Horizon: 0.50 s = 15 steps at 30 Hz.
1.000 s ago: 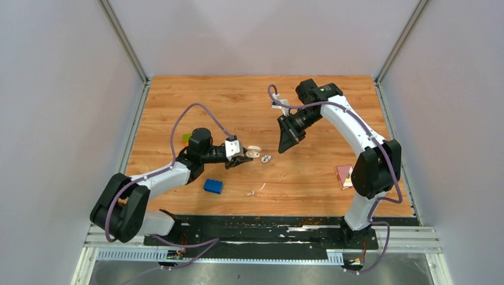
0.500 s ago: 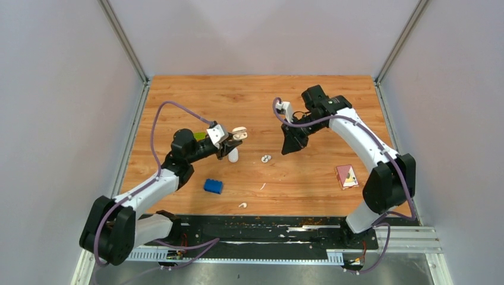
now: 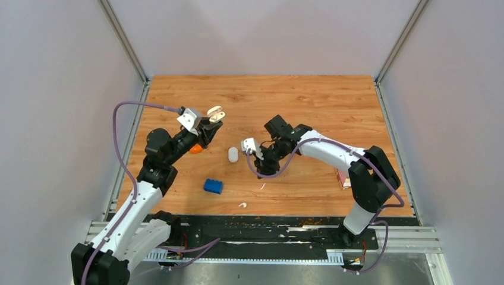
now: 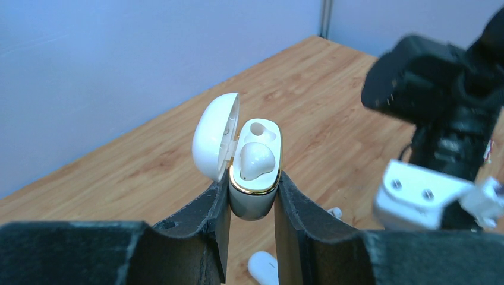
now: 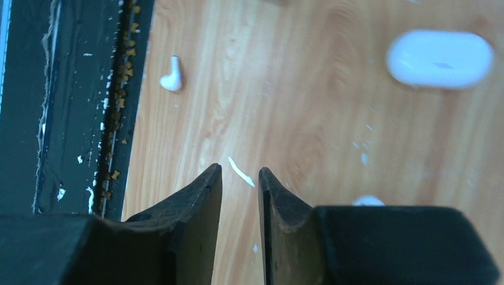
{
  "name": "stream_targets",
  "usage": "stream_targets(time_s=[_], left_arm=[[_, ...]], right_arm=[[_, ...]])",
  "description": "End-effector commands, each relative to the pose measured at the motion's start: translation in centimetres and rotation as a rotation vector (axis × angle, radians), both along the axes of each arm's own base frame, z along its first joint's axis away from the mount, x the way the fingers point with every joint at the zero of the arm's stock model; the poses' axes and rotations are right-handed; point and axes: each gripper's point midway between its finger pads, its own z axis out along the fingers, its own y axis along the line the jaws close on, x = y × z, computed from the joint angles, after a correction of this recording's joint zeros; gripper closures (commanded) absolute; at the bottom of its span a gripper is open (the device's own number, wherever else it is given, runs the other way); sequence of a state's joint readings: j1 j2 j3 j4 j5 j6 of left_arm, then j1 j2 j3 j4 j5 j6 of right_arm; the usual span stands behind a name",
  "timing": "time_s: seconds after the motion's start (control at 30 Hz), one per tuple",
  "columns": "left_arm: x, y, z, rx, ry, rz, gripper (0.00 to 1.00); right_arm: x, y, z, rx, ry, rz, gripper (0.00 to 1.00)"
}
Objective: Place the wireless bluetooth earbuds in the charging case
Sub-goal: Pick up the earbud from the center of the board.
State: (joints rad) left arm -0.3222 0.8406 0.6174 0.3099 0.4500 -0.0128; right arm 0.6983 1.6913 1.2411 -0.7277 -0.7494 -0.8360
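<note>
My left gripper (image 4: 252, 193) is shut on the white, gold-rimmed charging case (image 4: 254, 199), held in the air with its lid (image 4: 215, 141) swung open. One earbud (image 4: 257, 160) sits in the case and the socket beside it is bare. From above, the case (image 3: 214, 113) hangs over the table's back left. My right gripper (image 5: 239, 175) is low over the table centre, its jaws a little apart with nothing between them. A loose stemmed earbud (image 5: 172, 76) lies near the front edge (image 3: 242, 205). Another white piece (image 5: 368, 200) peeks out beside my right finger.
A second, closed white case (image 3: 233, 154) lies on the wood between the arms (image 5: 440, 58). A blue toy brick (image 3: 213, 186) sits front left, a thin white sliver (image 5: 241, 171) just ahead of my right jaws, a red card (image 3: 343, 177) at the right. The black front rail (image 5: 71, 119) borders the table.
My left arm has lifted the open case up and toward the back left. My right arm has swung down to the table centre, and its jaws have parted.
</note>
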Motion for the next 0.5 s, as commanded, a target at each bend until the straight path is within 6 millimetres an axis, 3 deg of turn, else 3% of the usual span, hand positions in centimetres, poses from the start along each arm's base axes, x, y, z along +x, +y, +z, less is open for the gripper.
stream_targets(time_s=[0.0,0.17,0.27,0.47], left_arm=[[0.1,1.3,2.3,-0.022,-0.01,0.061,0.93],[-0.2,1.7,3.3,-0.008,-0.042,0.066,0.93],[-0.4,1.8,3.6,-0.009,-0.051,0.065,0.92],[-0.7,1.8,3.7,0.017,-0.079,0.053,0.92]], right_arm=[[-2.2,4.0,-0.5,0.138,-0.109,0.198,0.66],[-5.1,5.4,-3.2,0.115,-0.05,0.294,0.58],[-5.7,5.9,-4.9,0.068,-0.045,0.33,0.55],[-8.0,6.2,-6.3,0.044,-0.03,0.457,0.5]])
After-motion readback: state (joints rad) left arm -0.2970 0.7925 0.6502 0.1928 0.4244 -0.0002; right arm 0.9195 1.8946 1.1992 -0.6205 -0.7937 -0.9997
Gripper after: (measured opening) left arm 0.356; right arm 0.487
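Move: The earbud on the bare wood lies about 10 cm back towards the base from the right gripper, some 7 cm to its left and 10 cm below. The blue block stands roughly 17 cm left and 4 cm back of this gripper; the white capsule is about 10 cm left and 7 cm ahead, both down on the table. From the left gripper, the same earbud is some 18 cm back, 9 cm right and 29 cm lower. Bring the right gripper down and back towards the near table edge, about 7 cm each, while carrying it some 5 cm left, so that it closes in on the loose earbud. Turn the hand about 20 degrees counter-clockwise on the way and open the fingers from a quarter to half wide, stopping short of touching the earbud. ##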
